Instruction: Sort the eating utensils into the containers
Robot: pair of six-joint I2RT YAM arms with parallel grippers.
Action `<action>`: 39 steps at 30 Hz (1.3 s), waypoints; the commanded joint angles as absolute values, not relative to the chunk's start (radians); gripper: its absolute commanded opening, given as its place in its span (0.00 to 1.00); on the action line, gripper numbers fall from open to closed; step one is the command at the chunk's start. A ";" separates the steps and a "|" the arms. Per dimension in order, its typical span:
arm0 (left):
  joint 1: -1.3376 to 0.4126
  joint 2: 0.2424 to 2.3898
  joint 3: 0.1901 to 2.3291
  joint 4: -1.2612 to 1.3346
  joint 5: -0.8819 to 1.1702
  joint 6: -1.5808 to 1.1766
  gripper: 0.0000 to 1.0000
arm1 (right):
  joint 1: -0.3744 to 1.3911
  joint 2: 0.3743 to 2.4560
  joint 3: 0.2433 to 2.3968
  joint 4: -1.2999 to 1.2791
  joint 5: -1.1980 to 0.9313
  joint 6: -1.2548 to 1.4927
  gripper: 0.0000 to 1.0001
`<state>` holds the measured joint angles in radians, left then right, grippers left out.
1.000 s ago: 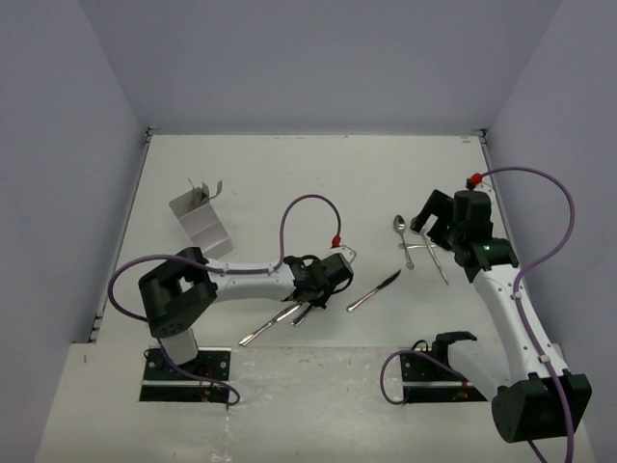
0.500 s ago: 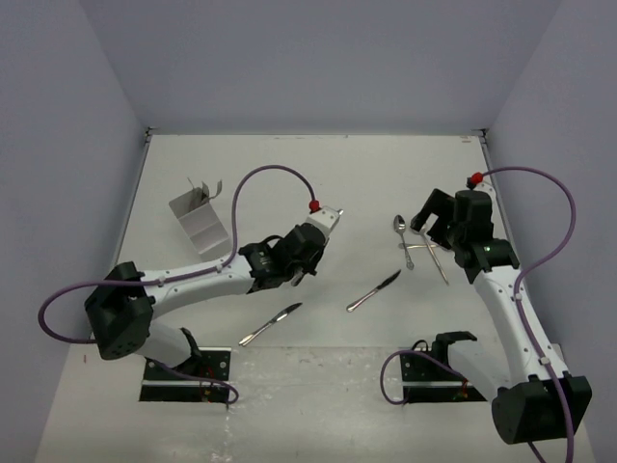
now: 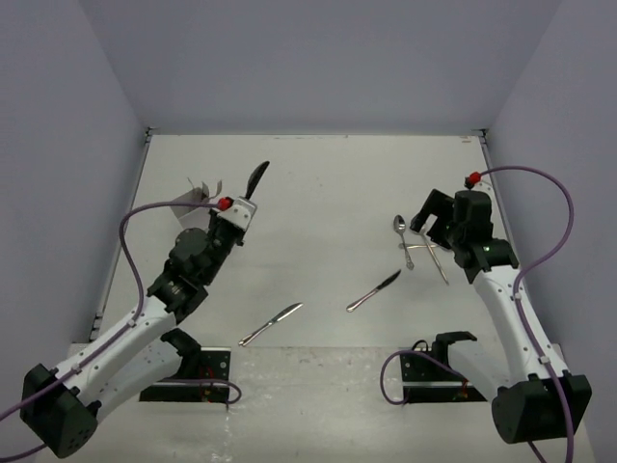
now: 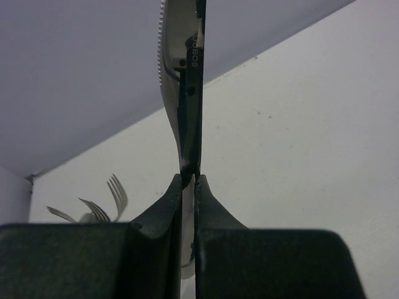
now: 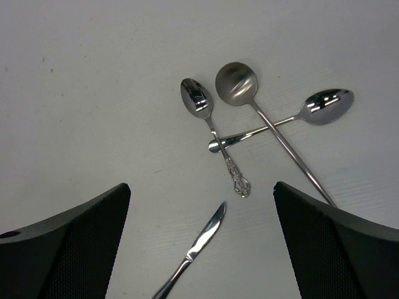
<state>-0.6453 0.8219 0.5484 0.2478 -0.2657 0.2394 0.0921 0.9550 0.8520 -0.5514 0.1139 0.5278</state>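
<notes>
My left gripper (image 3: pixel 241 206) is raised near the back left and shut on a table knife (image 3: pixel 257 177) that points up and away. In the left wrist view the knife (image 4: pixel 182 93) stands with the flat of its blade in view out of the shut fingertips (image 4: pixel 188 180). Just left of it is the light grey container (image 3: pixel 185 205), partly hidden by the arm, with forks (image 3: pixel 204 185) sticking out; fork tines (image 4: pixel 116 191) show in the left wrist view. Two knives (image 3: pixel 271 324) (image 3: pixel 374 290) lie on the table. My right gripper (image 5: pixel 201 187) hangs open above three crossed spoons (image 5: pixel 237 80) and a knife (image 5: pixel 201 242).
The spoons (image 3: pixel 413 243) lie at centre right, under the right arm's wrist (image 3: pixel 463 227). Pale walls enclose the table on the left, back and right. A purple cable (image 3: pixel 145 231) loops out from the left arm.
The left arm has lifted one knife from the near middle of the table and swung it left and back, up beside the container. The right arm has not moved.
</notes>
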 commanded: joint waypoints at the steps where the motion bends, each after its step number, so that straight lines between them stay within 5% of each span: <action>1: -0.522 0.781 0.522 0.400 -0.034 0.480 0.00 | 0.092 0.968 0.867 -0.517 0.123 0.506 0.99; 13: 0.040 0.966 0.595 0.336 0.716 0.558 0.00 | 0.091 1.029 0.920 -0.567 0.186 0.499 0.99; 39: 0.175 1.149 0.517 0.503 0.681 0.407 0.00 | 0.092 1.026 0.936 -0.588 0.279 0.477 0.99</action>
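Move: Forward and left of the left hand, which already holds the black-bladed knife upright with its blade up, stands the container: about 7 cm ahead, 14 cm left and 20 cm below. Forks stick up from its far part, roughly 12 cm ahead, 17 cm left and 12 cm lower than the hand; a silver knife lies 16 cm back, 4 cm right, 25 cm down. From the right hand the container is about 57 cm left, 8 cm ahead and 14 cm lower. Carrying the upright knife in shut fingers, the left hand sweeps left and forward towards the container, then sinks, eases almost to a halt, and goes on left and down: about 12 cm left, 8 cm down and 6 cm forward in all. The wrist rolls its left side up some 10 degrees and turns slightly clockwise. The right hand, open and empty, drifts a couple of centimetres right. ##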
